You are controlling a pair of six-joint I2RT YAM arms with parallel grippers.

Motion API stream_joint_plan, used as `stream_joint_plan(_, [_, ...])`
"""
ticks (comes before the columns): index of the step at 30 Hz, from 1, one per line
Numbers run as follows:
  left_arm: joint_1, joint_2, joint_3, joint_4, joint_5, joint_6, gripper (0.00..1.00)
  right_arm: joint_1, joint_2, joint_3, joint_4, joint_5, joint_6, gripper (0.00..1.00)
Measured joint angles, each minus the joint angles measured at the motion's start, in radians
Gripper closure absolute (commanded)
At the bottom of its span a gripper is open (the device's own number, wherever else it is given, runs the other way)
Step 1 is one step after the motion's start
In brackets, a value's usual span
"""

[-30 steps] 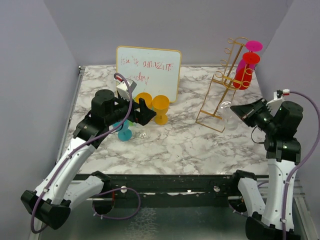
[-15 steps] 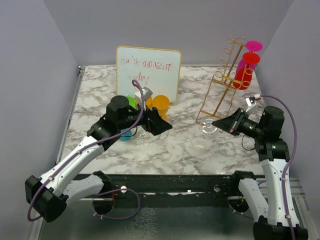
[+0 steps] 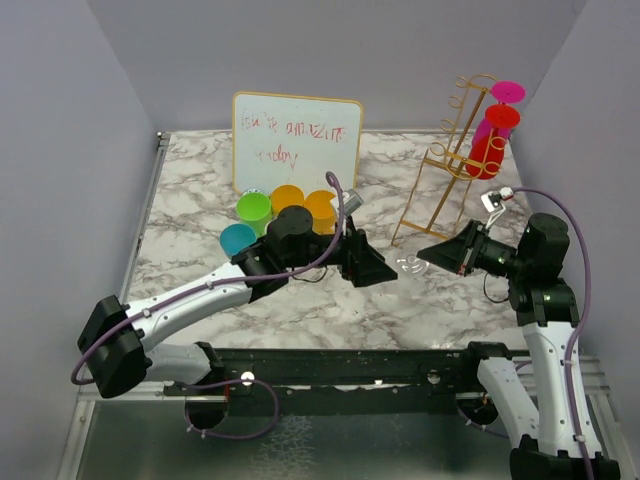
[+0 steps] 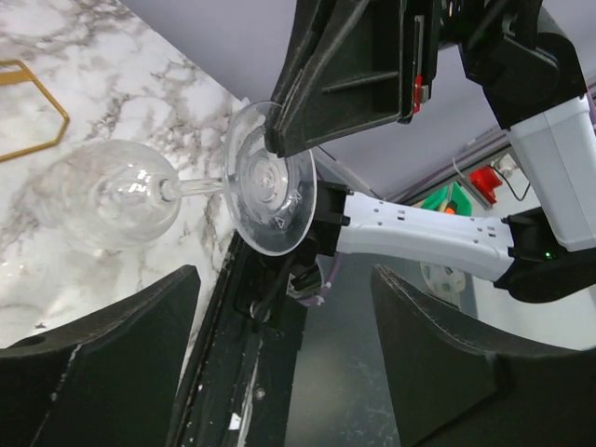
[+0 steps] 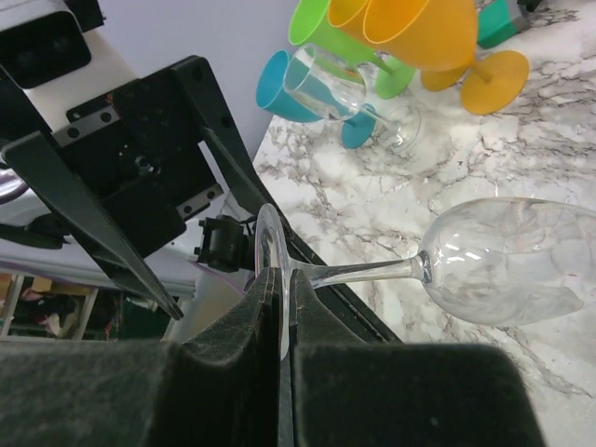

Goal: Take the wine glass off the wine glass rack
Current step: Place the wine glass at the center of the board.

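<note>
A clear wine glass (image 3: 408, 266) hangs sideways over the marble, off the gold wine glass rack (image 3: 437, 190). My right gripper (image 3: 427, 256) is shut on the rim of its round foot (image 5: 272, 244), with stem and bowl (image 5: 515, 262) pointing away. My left gripper (image 3: 390, 272) faces it from the left, open. Its black fingers (image 4: 93, 358) stand wide apart just short of the glass foot (image 4: 270, 177), with nothing between them. A corner of the rack's base (image 4: 53, 89) shows in the left wrist view.
A red glass (image 3: 488, 152) and a pink one (image 3: 507, 92) hang on the rack. Green (image 3: 253, 208), orange (image 3: 320, 205) and blue (image 3: 238, 238) glasses stand before a whiteboard (image 3: 296, 140). Another clear glass (image 5: 346, 93) stands near them.
My right gripper carried the clear glass from beside the rack toward the table's middle. The left arm swung right from the coloured glasses to face it, and its jaws narrowed slightly.
</note>
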Motion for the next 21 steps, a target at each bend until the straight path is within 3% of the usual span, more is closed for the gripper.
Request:
stream_joint_plan(11, [-0.052, 0.041, 0.020, 0.032, -0.035, -0.002, 0.41, 0.015, -0.011, 0.000, 0.014, -0.055, -0.016, 1.00])
stream_joint_plan(18, [-0.054, 0.054, 0.055, 0.046, -0.044, -0.002, 0.60, 0.027, -0.013, 0.000, 0.025, -0.084, -0.016, 1.00])
stream_joint_plan(21, [-0.056, 0.063, 0.059, 0.050, -0.044, 0.000, 0.62, 0.029, -0.015, 0.000, 0.031, -0.092, -0.018, 1.00])
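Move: The upside-down clear wine glass hangs by its foot from the right fingers; its middle is about 4 cm right of the left hand and 7 cm below. The nearest yellow glass is some 18 cm ahead, 14 cm left and 18 cm below the left hand, and the gold rack roughly 20 cm ahead, 13 cm right and 12 cm below it. From the right hand, the left fingertips lie about 6 cm left and 2 cm back, near level. Left hand eases right about 2.5 cm, half closing around the glass foot; right keeps its pinch, drawing back 2 cm. ##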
